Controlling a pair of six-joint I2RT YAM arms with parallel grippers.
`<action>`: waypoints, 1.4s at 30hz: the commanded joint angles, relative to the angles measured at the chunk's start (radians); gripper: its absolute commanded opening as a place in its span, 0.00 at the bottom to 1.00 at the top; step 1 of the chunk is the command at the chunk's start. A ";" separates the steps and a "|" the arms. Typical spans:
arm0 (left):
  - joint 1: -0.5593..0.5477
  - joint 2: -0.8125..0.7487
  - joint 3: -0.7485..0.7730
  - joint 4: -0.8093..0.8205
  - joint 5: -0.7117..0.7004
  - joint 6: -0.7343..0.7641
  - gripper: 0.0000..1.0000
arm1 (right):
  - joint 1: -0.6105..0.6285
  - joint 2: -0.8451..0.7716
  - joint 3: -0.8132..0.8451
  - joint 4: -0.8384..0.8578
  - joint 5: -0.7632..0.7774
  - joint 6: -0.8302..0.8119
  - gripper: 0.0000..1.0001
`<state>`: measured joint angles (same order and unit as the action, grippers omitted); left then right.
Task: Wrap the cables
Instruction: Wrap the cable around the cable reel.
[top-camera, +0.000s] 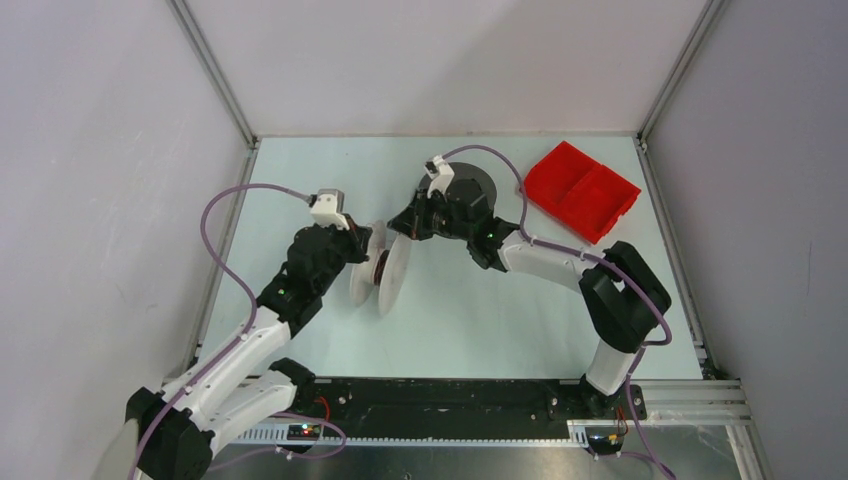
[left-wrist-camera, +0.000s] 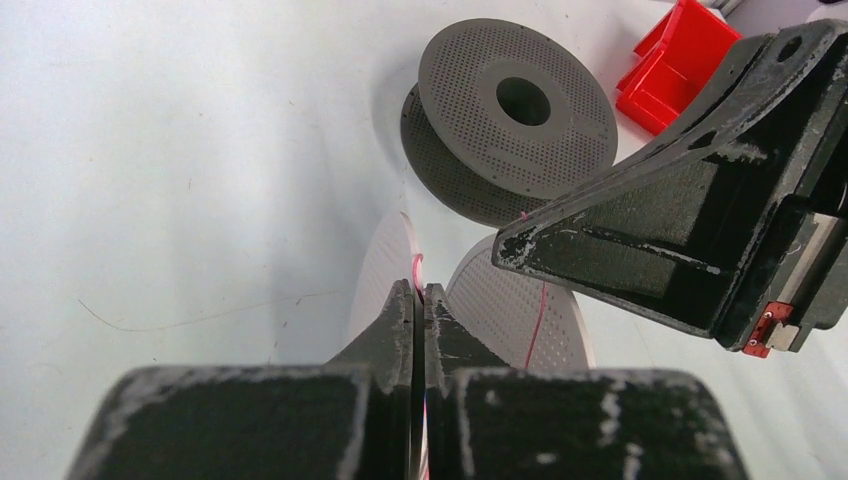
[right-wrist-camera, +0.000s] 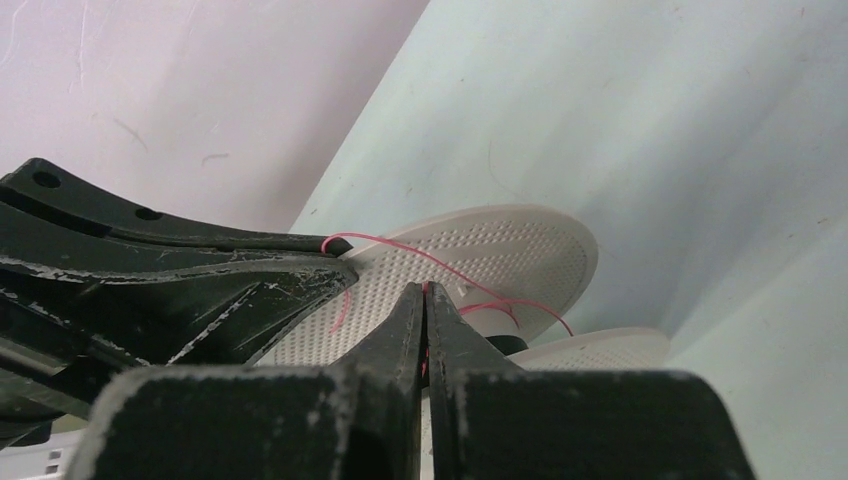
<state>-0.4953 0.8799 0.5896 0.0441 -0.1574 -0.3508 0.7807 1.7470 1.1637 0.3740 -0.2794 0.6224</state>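
Observation:
The white spool (top-camera: 382, 272) stands on its rim between the two arms, and its perforated flange (right-wrist-camera: 500, 255) shows in the lower middle of the right wrist view. A thin red cable (right-wrist-camera: 400, 247) runs from its hub across the flange to both grippers. My left gripper (left-wrist-camera: 420, 290) is shut with the red cable (left-wrist-camera: 417, 266) pinched between its tips, right over the spool's gap. My right gripper (right-wrist-camera: 425, 290) is also shut on that strand, and its tip (left-wrist-camera: 508, 245) is close beside the left one. The dark grey spool (left-wrist-camera: 510, 120) lies flat behind them, partly hidden under the right wrist (top-camera: 455, 195).
A red two-compartment tray (top-camera: 583, 190) sits at the back right. A loose hair-thin strand (left-wrist-camera: 200, 320) lies on the table to the left of the white spool. Grey walls enclose the table on three sides.

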 joint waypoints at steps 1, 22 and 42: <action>-0.005 -0.006 0.010 0.129 -0.042 -0.084 0.00 | 0.001 0.006 0.045 -0.056 -0.077 0.030 0.04; 0.057 -0.044 0.046 0.086 0.034 -0.465 0.00 | 0.044 -0.010 0.290 -0.518 0.006 -0.275 0.14; 0.219 -0.095 -0.008 0.079 0.148 -0.679 0.00 | -0.021 -0.230 0.259 -0.459 -0.115 -0.401 0.32</action>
<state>-0.3275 0.8478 0.5682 0.0128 -0.0460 -0.9409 0.7765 1.6958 1.4284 -0.1131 -0.3054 0.3332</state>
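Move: The white cable reel stands on edge, its two discs side by side. Its middle is roughly 10 cm below both hands, about 2 cm back and 3 cm right of the left hand, and about 4 cm back and 4 cm left of the right hand. Each hand already pinches the pink cable. The dark reel lies about 13 cm ahead, 12 cm right and 15 cm below the right hand. Rolling its left side down some 30 degrees and tipping a little downward, the left hand stays almost in place over the reel with its fingers still shut on the cable, then shifts about 2 cm left at the end. The right fingers open to about a third and let go of their strand; that hand draws slightly back and up, settles again, then lifts away from the reel's hub, ending roughly 4 cm higher and 2 cm to the right. ##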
